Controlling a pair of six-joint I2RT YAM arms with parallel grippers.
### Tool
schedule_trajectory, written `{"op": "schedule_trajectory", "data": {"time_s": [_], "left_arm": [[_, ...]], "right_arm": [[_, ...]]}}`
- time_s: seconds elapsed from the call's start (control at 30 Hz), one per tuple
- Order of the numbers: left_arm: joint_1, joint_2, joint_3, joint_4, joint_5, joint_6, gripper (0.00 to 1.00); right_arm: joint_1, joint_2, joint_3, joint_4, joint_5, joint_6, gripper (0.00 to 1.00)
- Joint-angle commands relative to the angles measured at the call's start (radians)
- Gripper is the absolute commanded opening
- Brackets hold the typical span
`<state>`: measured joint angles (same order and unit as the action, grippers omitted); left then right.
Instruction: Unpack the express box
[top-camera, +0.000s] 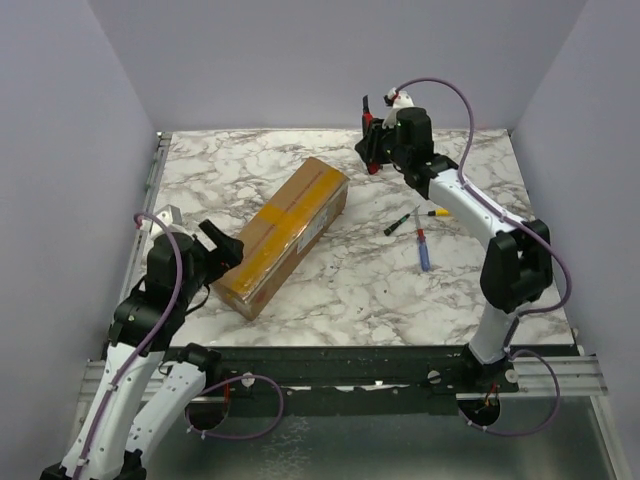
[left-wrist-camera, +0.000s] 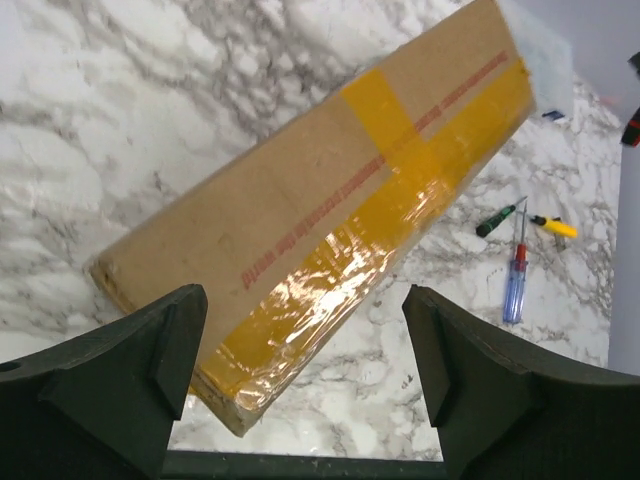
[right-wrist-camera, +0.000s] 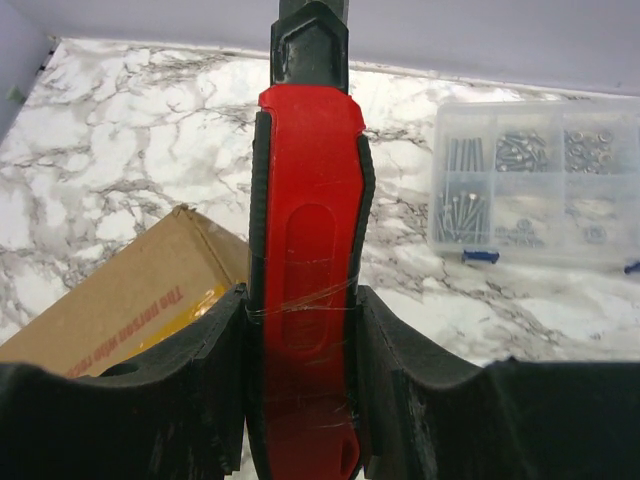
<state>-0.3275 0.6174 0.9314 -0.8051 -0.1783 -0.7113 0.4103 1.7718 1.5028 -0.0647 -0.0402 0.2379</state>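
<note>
The express box (top-camera: 285, 235) is a long brown carton with yellow tape along its seam and red printing, lying diagonally on the marble table. My left gripper (top-camera: 222, 245) hovers at its near end, open, its fingers apart from the cardboard. In the left wrist view the taped near corner of the box (left-wrist-camera: 330, 190) shows between the wide-spread jaws of the left gripper (left-wrist-camera: 303, 310). My right gripper (top-camera: 375, 145) is raised at the back of the table, past the box's far end. In the right wrist view this gripper (right-wrist-camera: 305, 300) is shut on a red and black utility knife (right-wrist-camera: 310, 200), with the box end (right-wrist-camera: 130, 300) below left.
Three screwdrivers lie right of the box: a green one (top-camera: 398, 222), a yellow one (top-camera: 438, 212) and a blue one (top-camera: 424, 252). A clear organiser case (right-wrist-camera: 530, 180) with screws sits at the back right. Grey walls enclose the table on three sides.
</note>
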Motion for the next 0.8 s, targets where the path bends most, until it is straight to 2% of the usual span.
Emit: {"op": "schedule_trajectory", "data": {"time_s": [0.0, 0.1, 0.23, 0.33, 0.53, 0.77], "left_arm": [[0.001, -0.065, -0.144, -0.075, 0.002, -0.222, 0.89], [0.003, -0.12, -0.197, -0.044, -0.013, -0.247, 0.92], [0.002, -0.147, -0.306, 0.083, 0.083, -0.28, 0.92], [0.001, -0.137, -0.378, 0.188, 0.124, -0.307, 0.91], [0.002, -0.023, -0.341, 0.224, 0.031, -0.211, 0.91], [0.002, 0.191, -0.247, 0.313, -0.056, -0.102, 0.92]], "right_arm": [[-0.005, 0.129, 0.117, -0.007, -0.077, -0.065, 0.0], [-0.006, 0.183, 0.107, 0.055, -0.056, -0.063, 0.0], [-0.004, 0.207, 0.049, 0.161, -0.025, -0.072, 0.0], [-0.005, 0.232, 0.007, 0.233, -0.072, -0.098, 0.0], [-0.005, 0.245, -0.054, 0.289, -0.203, -0.147, 0.0], [-0.005, 0.087, -0.318, 0.355, -0.25, -0.106, 0.0]]}}
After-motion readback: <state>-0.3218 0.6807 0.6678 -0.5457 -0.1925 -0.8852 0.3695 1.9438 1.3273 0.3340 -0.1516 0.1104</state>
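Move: The near end of the express box lies right under the left hand, about 15 cm down. The box's middle is some 15 cm ahead of that hand, 9 cm to its right and 17 cm below. The right hand, holding the red cutter, has the box's far end about 10 cm to its left, 1 cm farther out and 15 cm lower. From the right hand, the parts case is roughly 12 cm ahead and 6 cm right, the green screwdriver 8 cm back and 7 cm right, both about 22 cm down. The left hand's open fingers come onto the near end of the express box: the hand sinks about 7 cm, easing back slightly, then pushes the end forward some 5 cm at that height. Still gripping the cutter, the right hand drops nearly 9 cm beside the far right corner while reaching 4 cm forward, seems to bear against the box there, and finally backs off slightly to the right. ##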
